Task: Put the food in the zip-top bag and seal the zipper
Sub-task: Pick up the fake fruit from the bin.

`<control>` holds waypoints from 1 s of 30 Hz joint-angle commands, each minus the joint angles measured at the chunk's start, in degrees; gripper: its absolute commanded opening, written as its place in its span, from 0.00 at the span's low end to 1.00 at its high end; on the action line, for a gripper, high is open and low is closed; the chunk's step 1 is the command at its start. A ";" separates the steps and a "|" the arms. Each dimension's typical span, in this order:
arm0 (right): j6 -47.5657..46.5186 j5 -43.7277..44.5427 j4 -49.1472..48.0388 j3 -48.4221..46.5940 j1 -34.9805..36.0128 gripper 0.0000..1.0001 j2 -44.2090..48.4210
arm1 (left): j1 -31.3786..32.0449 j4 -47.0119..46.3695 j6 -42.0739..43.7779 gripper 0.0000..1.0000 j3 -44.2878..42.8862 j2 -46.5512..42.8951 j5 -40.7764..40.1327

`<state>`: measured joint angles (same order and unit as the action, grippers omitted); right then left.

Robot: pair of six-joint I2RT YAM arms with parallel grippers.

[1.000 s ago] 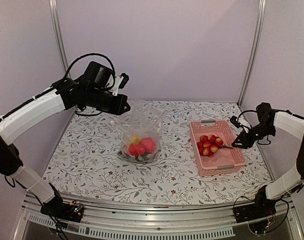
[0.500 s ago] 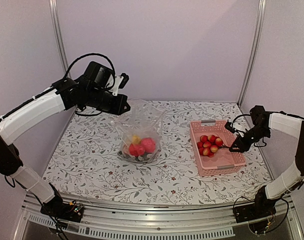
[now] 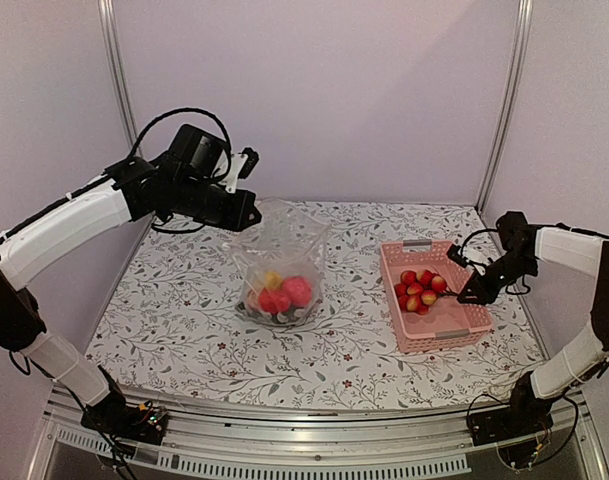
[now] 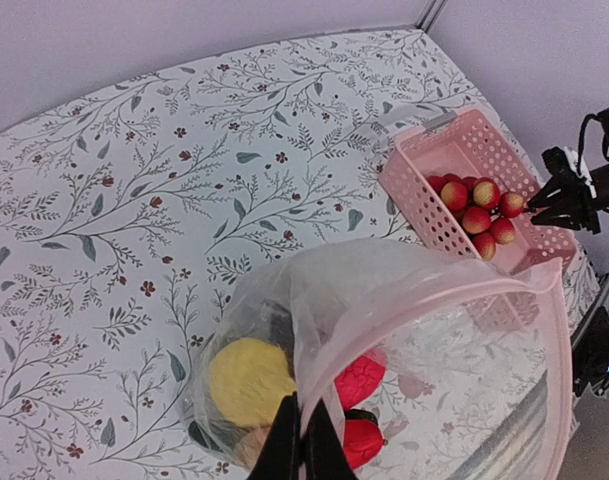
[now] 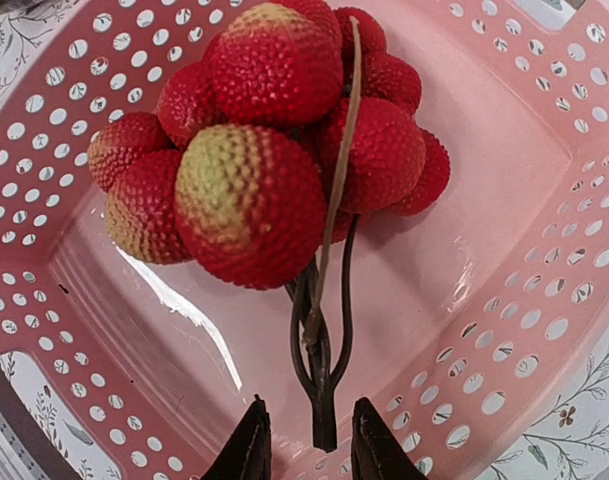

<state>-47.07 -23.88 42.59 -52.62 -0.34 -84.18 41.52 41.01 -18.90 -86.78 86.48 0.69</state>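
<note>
The clear zip-top bag (image 3: 281, 262) stands on the table with its mouth held up. My left gripper (image 3: 246, 213) is shut on the bag's mouth edge (image 4: 414, 300). Inside lie a yellow piece (image 4: 249, 380), red pieces (image 4: 359, 380) and something dark. A bunch of small red fruits (image 3: 420, 288) on a dark stem (image 5: 322, 400) lies in the pink basket (image 3: 454, 325). My right gripper (image 3: 464, 295) is low in the basket. In the right wrist view the gripper (image 5: 306, 420) is open, its fingertips either side of the stem's end with a small gap on each side.
The floral tablecloth (image 3: 174, 320) covers the table. Metal frame posts (image 3: 114, 60) stand at the back corners against pale walls. The basket's slotted walls (image 5: 544, 300) closely surround my right fingertips.
My right gripper has moved left and down into the basket toward the stem, and its jaws have narrowed. The left arm and the bag have not moved.
</note>
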 commanded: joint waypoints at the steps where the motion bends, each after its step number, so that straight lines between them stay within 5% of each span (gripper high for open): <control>1: 1.60 2.30 -1.71 1.33 2.57 0.28 -0.55 | 0.40 -0.94 -0.28 0.00 1.09 -0.60 0.09; 5: 2.86 3.46 -2.89 1.39 3.44 0.26 -0.54 | 0.32 -1.23 -0.36 0.00 1.41 -0.91 0.06; 13: 3.85 5.55 -2.07 -0.49 3.84 0.07 2.68 | 0.33 -1.74 -0.44 0.00 1.79 -1.05 0.19; 30: 3.84 2.26 3.33 -5.00 3.79 0.03 7.48 | 0.49 -3.03 -0.84 0.00 1.71 -0.15 0.94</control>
<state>-43.83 -19.97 43.81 -54.52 3.11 -78.37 41.56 39.44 -19.38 -85.65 86.48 1.06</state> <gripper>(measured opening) 0.015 0.005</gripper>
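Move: The dark stem end of the fake fruit bunch lies right at the right hand, between and about 1 cm below its fingertips and some 1 cm to the left. The red bunch itself sits about 10 cm to this hand's left and 3 cm farther out, at about fingertip height; the pink bin's middle is roughly 7 cm left, level with the hand. From the left hand the stem end is some 45 cm right, 3 cm back and 20 cm below. The right hand, already down in the bin with its fingers about a quarter open, eases about 1 cm left and a touch lower over the stem, drifts back slightly, and closes its fingers at the stem end. It then draws up about 4 cm with barely any sideways travel, the fingers shutting completely, and ends closed above the stem with nothing visible between the fingers. ##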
